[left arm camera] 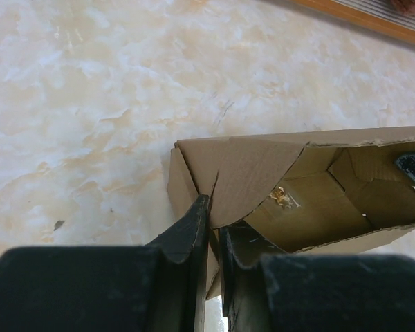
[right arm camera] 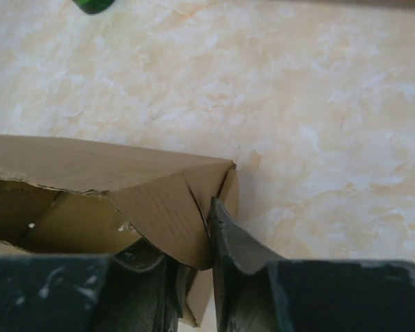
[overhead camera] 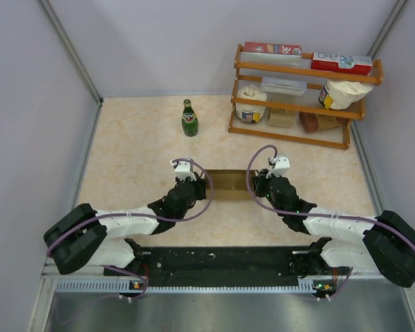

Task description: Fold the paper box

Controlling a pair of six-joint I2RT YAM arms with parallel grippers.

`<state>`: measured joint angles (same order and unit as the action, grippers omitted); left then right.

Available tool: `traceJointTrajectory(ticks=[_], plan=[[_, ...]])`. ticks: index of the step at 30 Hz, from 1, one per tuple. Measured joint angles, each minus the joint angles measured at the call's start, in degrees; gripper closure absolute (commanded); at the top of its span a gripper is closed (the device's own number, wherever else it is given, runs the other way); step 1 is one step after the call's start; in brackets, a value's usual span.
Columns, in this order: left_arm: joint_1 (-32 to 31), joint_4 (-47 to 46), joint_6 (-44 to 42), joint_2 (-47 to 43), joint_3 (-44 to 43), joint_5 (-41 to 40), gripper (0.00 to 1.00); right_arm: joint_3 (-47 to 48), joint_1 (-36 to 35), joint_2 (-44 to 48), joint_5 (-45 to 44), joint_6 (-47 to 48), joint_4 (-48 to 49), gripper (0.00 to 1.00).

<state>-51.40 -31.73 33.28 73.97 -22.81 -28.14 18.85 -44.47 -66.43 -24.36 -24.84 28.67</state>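
The paper box is a small oblong of plain brown cardboard, lying open-topped on the table between my two arms. My left gripper is at its left end. In the left wrist view the left gripper is shut on the end wall of the box, below a curved flap folded inward. My right gripper is at the right end. In the right wrist view the right gripper straddles the end wall of the box. Its outer finger lies against the wall. The inner finger is half hidden under a folded flap.
A green bottle stands upright behind the box, a little to the left. A wooden rack at the back right holds red-and-white cartons, jars and bags. White walls close in both sides of the marbled table.
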Motion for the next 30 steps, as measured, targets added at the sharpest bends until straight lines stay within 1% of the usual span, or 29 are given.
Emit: traceJointTrajectory(ticks=[5, 7, 9, 12, 17, 20, 23, 25, 27, 29, 30], plan=[[-0.09, 0.63, 0.02, -0.52, 0.22, -0.26, 0.87, -1.18, -0.39, 2.10, 0.04, -0.33, -2.01, 0.65], [-0.20, 0.92, 0.00, -0.66, 0.26, -0.48, 0.87, -1.31, -0.39, 4.20, 0.31, -0.35, -3.91, 0.58], [-0.44, 1.29, 0.00, -0.66, 0.33, -0.96, 0.87, -1.60, -0.42, 6.91, 0.79, -0.37, -5.73, 0.54], [-0.79, 1.81, 0.00, -0.66, 0.66, -1.49, 0.87, -1.64, -0.44, 12.55, 2.19, -0.35, -10.08, 0.52], [-1.09, 2.32, -0.09, -0.66, 1.44, -2.54, 0.88, -1.64, -0.42, 26.08, 6.45, -0.13, -18.82, 0.49], [-1.09, 3.54, -0.22, -0.63, 1.99, -3.58, 0.88, -1.64, -0.42, 34.45, 11.74, 1.05, -22.69, 0.47], [-1.20, 3.89, -0.37, -0.63, 2.03, -4.31, 0.88, -1.64, -0.42, 40.04, 15.34, 1.33, -25.40, 0.46], [-1.27, 3.96, -0.44, -0.63, 2.03, -4.59, 0.88, -1.49, -0.44, 41.72, 15.54, 1.25, -26.64, 0.47], [-1.36, 4.02, -0.44, -0.63, 2.03, -4.81, 0.88, -0.61, -0.42, 41.27, 14.91, 1.27, -27.91, 0.47], [-1.55, 4.33, -0.46, -0.72, 2.03, -4.98, 0.87, 2.10, -0.42, 37.62, 14.38, 1.77, -28.96, 0.50], [-1.66, 4.48, -0.48, -0.76, 2.03, -5.01, 0.87, 4.66, -0.42, 34.14, 14.38, 2.27, -29.46, 0.53]])
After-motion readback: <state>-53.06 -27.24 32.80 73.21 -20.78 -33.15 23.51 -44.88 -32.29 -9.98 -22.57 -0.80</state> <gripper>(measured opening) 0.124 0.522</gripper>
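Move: The box, tilted with its opening up and back, hangs between the two hands, each at one side wall. Its middle is about 8 cm to the left of the right hand, 1 cm ahead and 3 cm lower; for the left hand it lies about 8 cm to the right, 1 cm ahead, 3 cm lower. From the right hand, the green bottle stands some 20 cm ahead and 19 cm left, and the wooden rack about 27 cm ahead and 12 cm right. Up and back, after a slight initial dip, the right hand comes free of the box's right side wall: its fingers open to about half and it withdraws some 9 cm upward and 7 cm towards its base, turning about 15 degrees counter-clockwise, with a small reach forward again at the end. The left hand keeps its pinch on the left side wall, easing some 2 cm down and 2 cm left. ##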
